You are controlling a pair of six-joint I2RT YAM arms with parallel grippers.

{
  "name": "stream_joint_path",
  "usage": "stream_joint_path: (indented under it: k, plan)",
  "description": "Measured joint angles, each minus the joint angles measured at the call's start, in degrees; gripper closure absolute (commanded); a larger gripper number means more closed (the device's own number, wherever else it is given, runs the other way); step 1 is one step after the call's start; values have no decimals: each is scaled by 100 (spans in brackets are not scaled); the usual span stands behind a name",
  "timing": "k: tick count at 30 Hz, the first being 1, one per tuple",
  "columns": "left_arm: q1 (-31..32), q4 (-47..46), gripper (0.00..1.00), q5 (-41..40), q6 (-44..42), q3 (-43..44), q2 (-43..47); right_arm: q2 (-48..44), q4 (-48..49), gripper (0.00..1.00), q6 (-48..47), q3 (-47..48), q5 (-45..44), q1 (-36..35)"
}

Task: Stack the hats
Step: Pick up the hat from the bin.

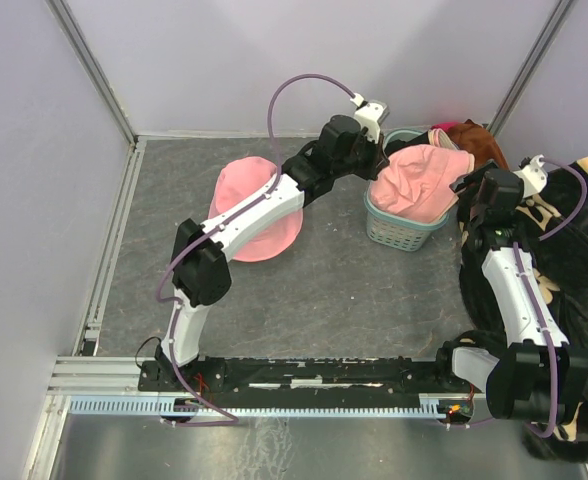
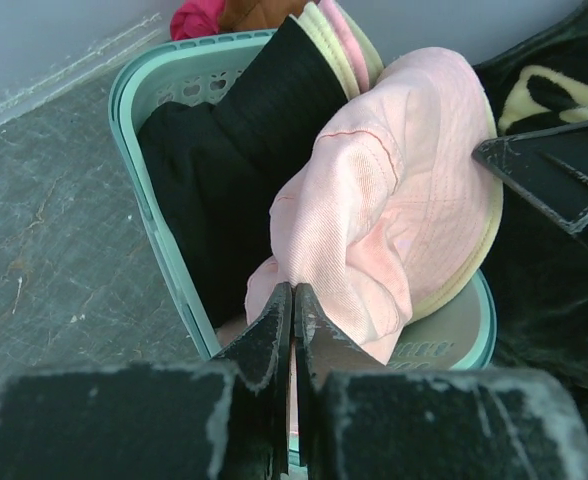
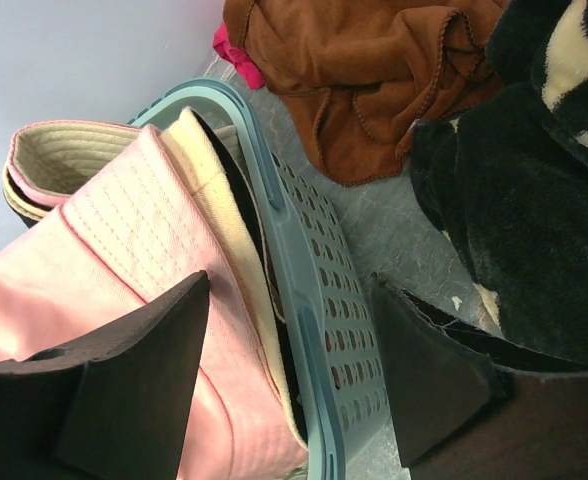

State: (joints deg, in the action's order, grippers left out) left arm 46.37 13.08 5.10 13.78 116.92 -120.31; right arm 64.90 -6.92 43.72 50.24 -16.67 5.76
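A pink hat (image 1: pixel 236 188) lies flat on the grey table under my left forearm. A second, crumpled pink hat (image 1: pixel 419 180) (image 2: pixel 394 200) tops the teal basket (image 1: pixel 399 235) (image 2: pixel 134 90), with beige hats (image 3: pixel 49 155) layered under it. My left gripper (image 1: pixel 379 165) (image 2: pixel 294 298) is shut at the near edge of that pink hat, a sliver of pink fabric between its jaws. My right gripper (image 1: pixel 469 192) (image 3: pixel 289 330) stands open astride the basket's right wall (image 3: pixel 314 290), one finger over the pink hat (image 3: pixel 124 250), the other outside the basket.
Black fabric (image 2: pixel 214 170) fills the basket's left side. A rust-brown cloth (image 3: pixel 364 70) (image 1: pixel 479 140) and something magenta (image 3: pixel 229 45) lie behind the basket. A black blanket with beige flowers (image 1: pixel 574 270) (image 3: pixel 534 200) is heaped along the right. Pale walls enclose the table.
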Motion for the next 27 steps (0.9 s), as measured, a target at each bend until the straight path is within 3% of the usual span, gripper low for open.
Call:
stream_joint_path:
  k: [15,20,25,27]
  plan:
    - [13,57,97,-9,0,87,157,-146,70,29,179,-98,44,9]
    - [13,92,97,-44,0,122,164,-313,330,42,422,-380,229,50]
    - [17,131,97,-50,-2,122,166,-391,614,68,697,-699,450,131]
    - [22,136,97,-52,-4,125,166,-415,765,73,822,-798,566,188]
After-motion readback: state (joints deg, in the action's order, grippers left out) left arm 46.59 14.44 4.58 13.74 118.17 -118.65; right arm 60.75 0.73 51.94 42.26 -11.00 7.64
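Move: My left fingers already pinch the pink hat's crown; the hat's middle hangs about 10 cm to their right, 2 cm back and 6 cm below. From my open right hand that middle lies some 10 cm to the left, 2 cm back and 5 cm below, with the brim's edge showing between the fingers. From the right hand, the bin's middle is about 11 cm left, 1 cm back and 13 cm down, the black hat roughly 12 cm left, 6 cm ahead and 8 cm down. I bring my right fingers most of the way shut around the pink hat's right-hand brim, one pad on its pink face and the other on the yellow-edged side, while the hand eases about 1 cm left and rolls its left side up and tips up, some 10 degrees in all. My left hand keeps its pinch on the crown and rises about 2 cm, then holds. ##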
